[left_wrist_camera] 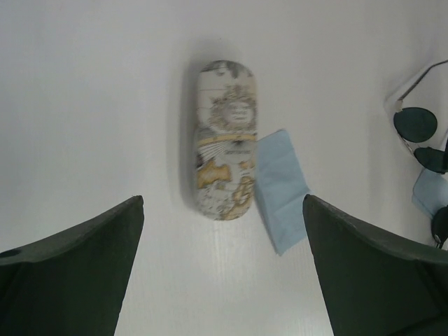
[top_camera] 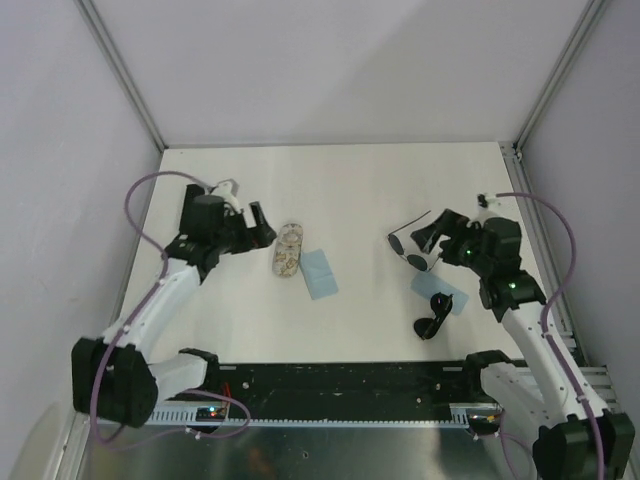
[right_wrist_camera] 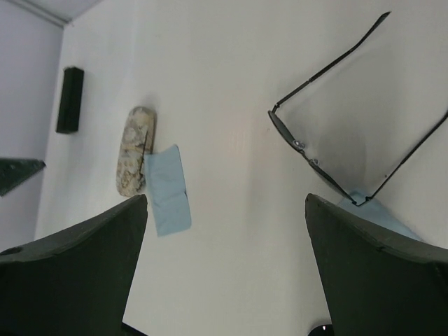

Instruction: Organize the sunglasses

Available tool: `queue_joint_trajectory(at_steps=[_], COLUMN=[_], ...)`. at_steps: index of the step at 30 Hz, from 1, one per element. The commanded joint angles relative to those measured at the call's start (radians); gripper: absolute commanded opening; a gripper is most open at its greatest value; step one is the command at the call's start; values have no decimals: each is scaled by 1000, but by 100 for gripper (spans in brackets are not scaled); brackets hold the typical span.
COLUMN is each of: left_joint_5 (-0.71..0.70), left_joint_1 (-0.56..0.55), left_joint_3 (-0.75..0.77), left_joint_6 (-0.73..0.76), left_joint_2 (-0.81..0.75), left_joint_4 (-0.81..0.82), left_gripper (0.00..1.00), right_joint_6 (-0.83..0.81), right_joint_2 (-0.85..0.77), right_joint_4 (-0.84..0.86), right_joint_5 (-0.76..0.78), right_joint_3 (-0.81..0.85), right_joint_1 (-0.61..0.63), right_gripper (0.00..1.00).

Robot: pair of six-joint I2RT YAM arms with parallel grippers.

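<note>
The wire-frame sunglasses [top_camera: 408,248] lie unfolded at the right of the table; they also show in the right wrist view [right_wrist_camera: 308,157] and at the left wrist view's edge [left_wrist_camera: 416,124]. The chunky black sunglasses [top_camera: 433,316] lie nearer the front. My right gripper [top_camera: 434,236] hangs open just right of the wire pair, nothing between its fingers [right_wrist_camera: 378,273]. My left gripper [top_camera: 255,228] is open too, a little left of the beige case [top_camera: 288,250], and its fingers [left_wrist_camera: 70,273] are empty.
A light blue cloth [left_wrist_camera: 280,189] lies against the beige patterned case [left_wrist_camera: 225,140]. A second blue cloth [top_camera: 442,292] sits between the two pairs. A black oblong case [right_wrist_camera: 70,99] lies far left by the wall. Walls close in the table's back and sides.
</note>
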Motion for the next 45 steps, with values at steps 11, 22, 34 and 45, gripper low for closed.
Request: queue_joint_trajectory(at_steps=[11,22,34,45], left_joint_5=[-381,-407,-392,-307], left_joint_1=[-310,-320,-314,-281], left_joint_3=[365,386,372,370], left_joint_6=[60,68,48,33], left_joint_2=[503,655,701,686], left_joint_4=[31,31,32,32], left_gripper=[100,98,85,38], right_joint_6=[-148,-154,-158,-160], right_joint_2=[82,66,73,68], right_joint_4=[-17,-41,-45,-50], right_joint_5=[202,208,219,207], right_joint_3=[62,61,59,59], right_joint_1=[206,210,209,208], right_gripper=[99,99,99,99])
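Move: The patterned glasses case lies about 5 cm ahead of the open left hand, 7 cm to its right and 13 cm below; the blue cloth beside the case is some 14 cm right of this hand and 2 cm back, and the black case is about 18 cm ahead and 17 cm left. From the right hand, the open sunglasses are roughly 9 cm straight ahead and 18 cm lower, and the patterned case is some 34 cm left and 7 cm ahead. The left hand swings right and forward about 10 cm to get over the patterned case, then sinks almost straight down some 10 cm, its left side rolling up about 20 degrees and its fingers tipping steeper, and closes to pinch the case across its width, a little beyond the middle. Early on the right hand eases down about 3 cm and left 2 cm, rolling slightly with its left side going down, then hovers wide open near the sunglasses. ##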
